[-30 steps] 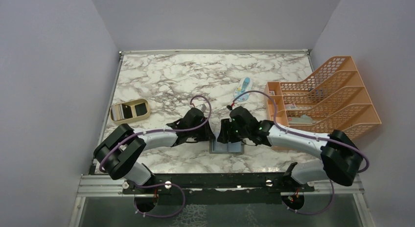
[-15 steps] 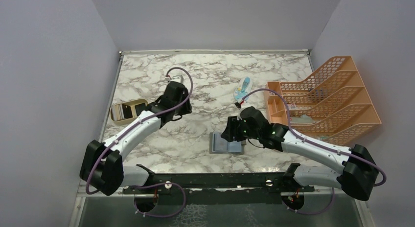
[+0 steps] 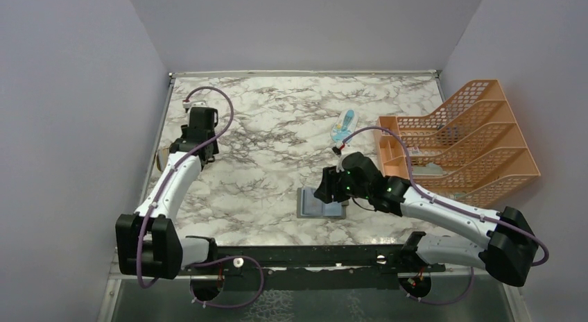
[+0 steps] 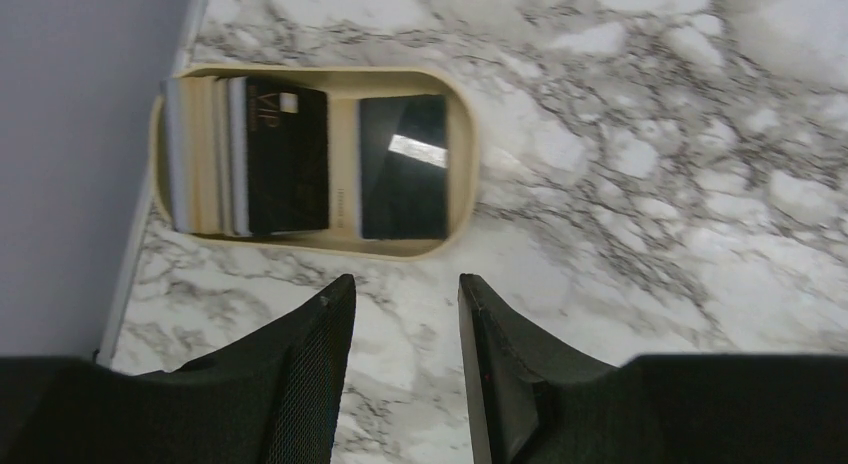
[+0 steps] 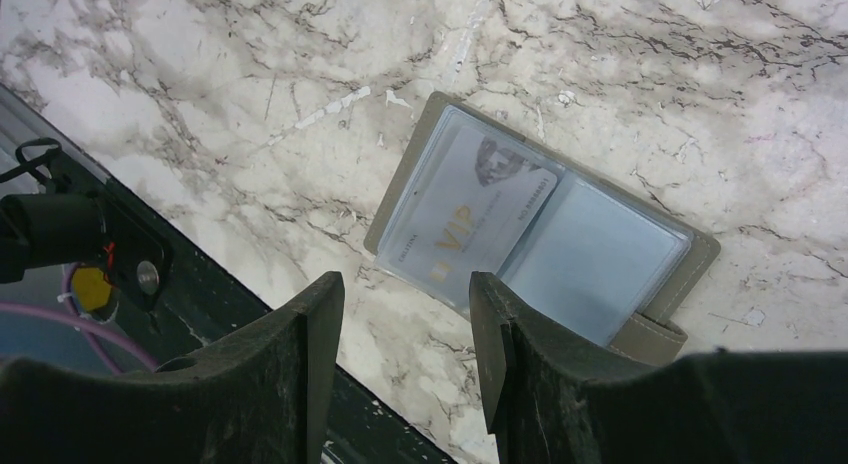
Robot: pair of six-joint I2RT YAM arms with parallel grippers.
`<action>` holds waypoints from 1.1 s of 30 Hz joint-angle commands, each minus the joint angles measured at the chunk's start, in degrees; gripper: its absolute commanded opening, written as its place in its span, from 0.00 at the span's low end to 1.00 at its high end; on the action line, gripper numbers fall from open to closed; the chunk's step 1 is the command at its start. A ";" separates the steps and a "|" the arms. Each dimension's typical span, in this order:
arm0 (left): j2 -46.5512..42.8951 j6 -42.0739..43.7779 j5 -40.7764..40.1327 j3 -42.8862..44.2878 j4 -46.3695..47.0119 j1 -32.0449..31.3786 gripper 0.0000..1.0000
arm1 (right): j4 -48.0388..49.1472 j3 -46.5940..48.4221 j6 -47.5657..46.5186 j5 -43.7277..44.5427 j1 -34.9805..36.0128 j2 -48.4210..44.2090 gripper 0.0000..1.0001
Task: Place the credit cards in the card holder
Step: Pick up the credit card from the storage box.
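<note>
The grey card holder (image 5: 640, 324) lies open on the marble near the front edge. A pale credit card (image 5: 465, 219) printed "VIP" sits in its left pocket, and the right pocket (image 5: 590, 259) looks empty. My right gripper (image 5: 405, 284) hovers open above the holder, with nothing between its fingers. Far left, several more credit cards (image 4: 250, 154) stand stacked in one compartment of a tan oval tray (image 4: 462, 174), and a black card (image 4: 402, 167) lies in the other. My left gripper (image 4: 403, 289) is open and empty, just short of the tray.
An orange mesh file rack (image 3: 461, 138) stands at the right edge, with a blue-and-white packet (image 3: 343, 125) on the marble beside it. The tray lies against the left wall (image 4: 80, 134). A black rail (image 5: 120, 254) runs along the table's front edge.
My left arm swung from beside the card holder out to the far left, over the tray, and its jaws opened. My right gripper drew back slightly and opened a little wider.
</note>
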 commanded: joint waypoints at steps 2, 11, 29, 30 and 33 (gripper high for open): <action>1.68 6.41 -1.33 2.25 1.69 10.57 0.45 | 1.80 -0.56 -1.81 -1.79 0.34 -1.87 0.50; 8.00 10.23 -1.02 2.80 3.91 18.01 0.47 | 2.03 0.16 -3.57 -3.90 0.35 -1.49 0.50; 21.35 13.34 -2.95 7.56 5.74 20.63 0.49 | 1.76 1.55 -4.67 -3.04 0.30 0.28 0.50; 21.64 13.42 -3.22 7.77 5.79 20.70 0.49 | 1.88 1.63 -4.59 -3.03 0.30 0.32 0.50; 22.96 13.79 -3.85 8.41 5.80 20.66 0.48 | 2.08 1.73 -4.50 -2.75 0.30 0.42 0.50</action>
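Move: Out over the far left of the table, the black VIP card at the front of the stack in the storage box lies about 12 cm to the left hand's left, 3 cm ahead and 11 cm below. The rest of the card stack leans some 4 cm to the left of it, and another dark card lies about 7 cm to its right, a centimetre farther out. From the right hand the VIP card is roughly 47 cm left, 17 cm ahead and 8 cm lower. Sweeping left towards the storage box, the empty left hand first runs nearly level, then sinks as the sideways travel eases off: about 13 cm left and 7 cm down in all. Its wrist tips further down by some 15 degrees and turns a little counter-clockwise, and the fingers stay about half open above the cards, not yet closing on the VIP card. ##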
